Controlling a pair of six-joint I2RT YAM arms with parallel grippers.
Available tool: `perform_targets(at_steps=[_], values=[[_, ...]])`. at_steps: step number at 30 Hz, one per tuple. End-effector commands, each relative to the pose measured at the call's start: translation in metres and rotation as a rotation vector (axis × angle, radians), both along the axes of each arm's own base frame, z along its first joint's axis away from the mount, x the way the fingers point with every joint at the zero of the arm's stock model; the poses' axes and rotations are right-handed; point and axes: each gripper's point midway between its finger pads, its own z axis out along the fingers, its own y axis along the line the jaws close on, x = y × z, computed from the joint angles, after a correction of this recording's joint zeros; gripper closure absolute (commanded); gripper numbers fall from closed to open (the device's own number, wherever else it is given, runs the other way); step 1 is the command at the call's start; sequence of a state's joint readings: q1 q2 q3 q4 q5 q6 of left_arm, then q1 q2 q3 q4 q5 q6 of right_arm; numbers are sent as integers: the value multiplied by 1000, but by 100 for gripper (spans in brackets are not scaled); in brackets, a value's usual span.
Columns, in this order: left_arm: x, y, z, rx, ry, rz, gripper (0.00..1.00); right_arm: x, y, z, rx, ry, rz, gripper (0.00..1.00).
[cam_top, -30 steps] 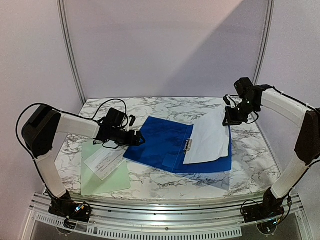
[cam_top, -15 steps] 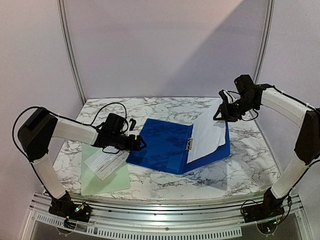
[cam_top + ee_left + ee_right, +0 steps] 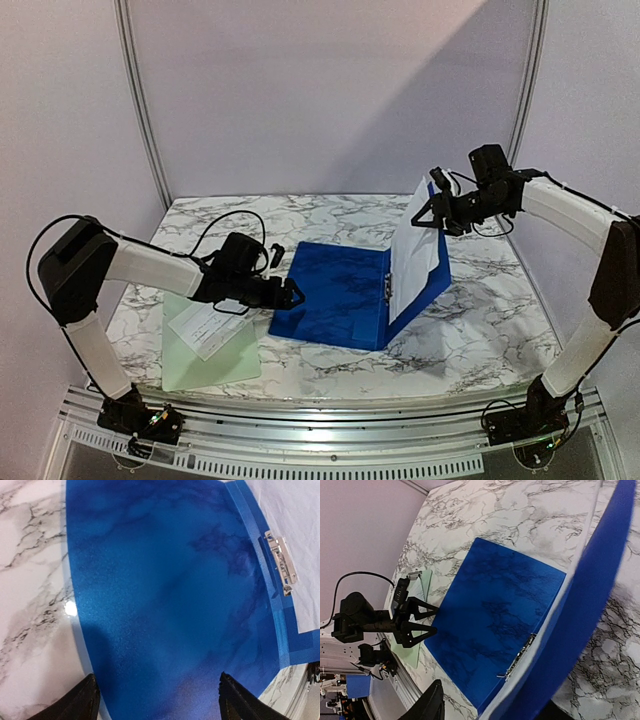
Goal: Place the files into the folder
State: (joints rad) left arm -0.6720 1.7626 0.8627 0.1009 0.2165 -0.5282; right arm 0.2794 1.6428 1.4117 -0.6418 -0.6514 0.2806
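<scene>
The blue folder point(image 3: 335, 290) lies open on the marble table, its left cover flat and its metal clip point(image 3: 386, 288) at the spine. The right cover stands tilted steeply upward with the large white sheet point(image 3: 413, 255) against its inner face. My right gripper point(image 3: 425, 212) is at that cover's top edge, its jaws apart on either side of cover and sheet point(image 3: 490, 710). The one finger that shows stands clear of the sheet. My left gripper point(image 3: 290, 294) hovers open over the flat cover's left edge point(image 3: 160, 702). The small printed slip point(image 3: 205, 325) lies left of the folder.
A pale green sheet point(image 3: 205, 350) lies under the slip near the table's front left. A black cable point(image 3: 215, 225) loops behind the left wrist. White walls close the table's back and sides, and a metal rail point(image 3: 330, 440) runs along the near edge.
The folder's right cover, with the white sheet, swung from lying flat to steeply upright. My right gripper moved up and left and its jaws widened. My left gripper crept right.
</scene>
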Motion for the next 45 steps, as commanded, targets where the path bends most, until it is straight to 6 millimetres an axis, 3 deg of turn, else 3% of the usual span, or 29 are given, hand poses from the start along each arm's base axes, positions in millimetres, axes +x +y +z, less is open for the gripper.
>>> perform_targets(at_steps=[1, 15, 18, 22, 28, 33, 40, 45], values=[[-14, -9, -14, 13, 49, -23, 18, -1, 19, 3, 80, 6, 52, 46], [-15, -39, -9, -8, 27, -59, 19, -10, 74, 16, 184, -13, 190, 27], [-14, -41, -9, -10, 28, -62, 20, -13, 86, 19, 217, -13, 222, 18], [-14, -43, -8, -15, 26, -64, 20, -15, 96, 22, 242, -10, 243, 15], [-13, -44, -10, -14, 25, -65, 20, -35, 126, 46, 358, -54, 369, 2], [-13, -44, -10, -17, 23, -65, 20, -40, 142, 59, 421, -53, 411, 1], [-12, -30, -9, 42, 0, -35, 21, -14, 136, 33, 294, -73, 266, 1], [-9, -2, 1, 160, -46, 29, 21, 7, 119, 6, 131, -108, 134, 5]])
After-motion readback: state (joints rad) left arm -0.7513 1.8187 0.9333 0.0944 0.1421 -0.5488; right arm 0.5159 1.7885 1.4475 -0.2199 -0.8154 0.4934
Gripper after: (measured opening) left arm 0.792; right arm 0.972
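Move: The right hand has the folder's raised flap between its fingers; the flat cover it must close onto has its middle about 19 cm left, 5 cm back and 20 cm below. The metal clip lies some 8 cm left, 4 cm back and 19 cm down. From the left hand, that flat cover's middle is about 9 cm right, level ahead, 3 cm down. Right hand swings the raised flap some 13 cm left, opening and releasing; left hand edges 3 cm right. ##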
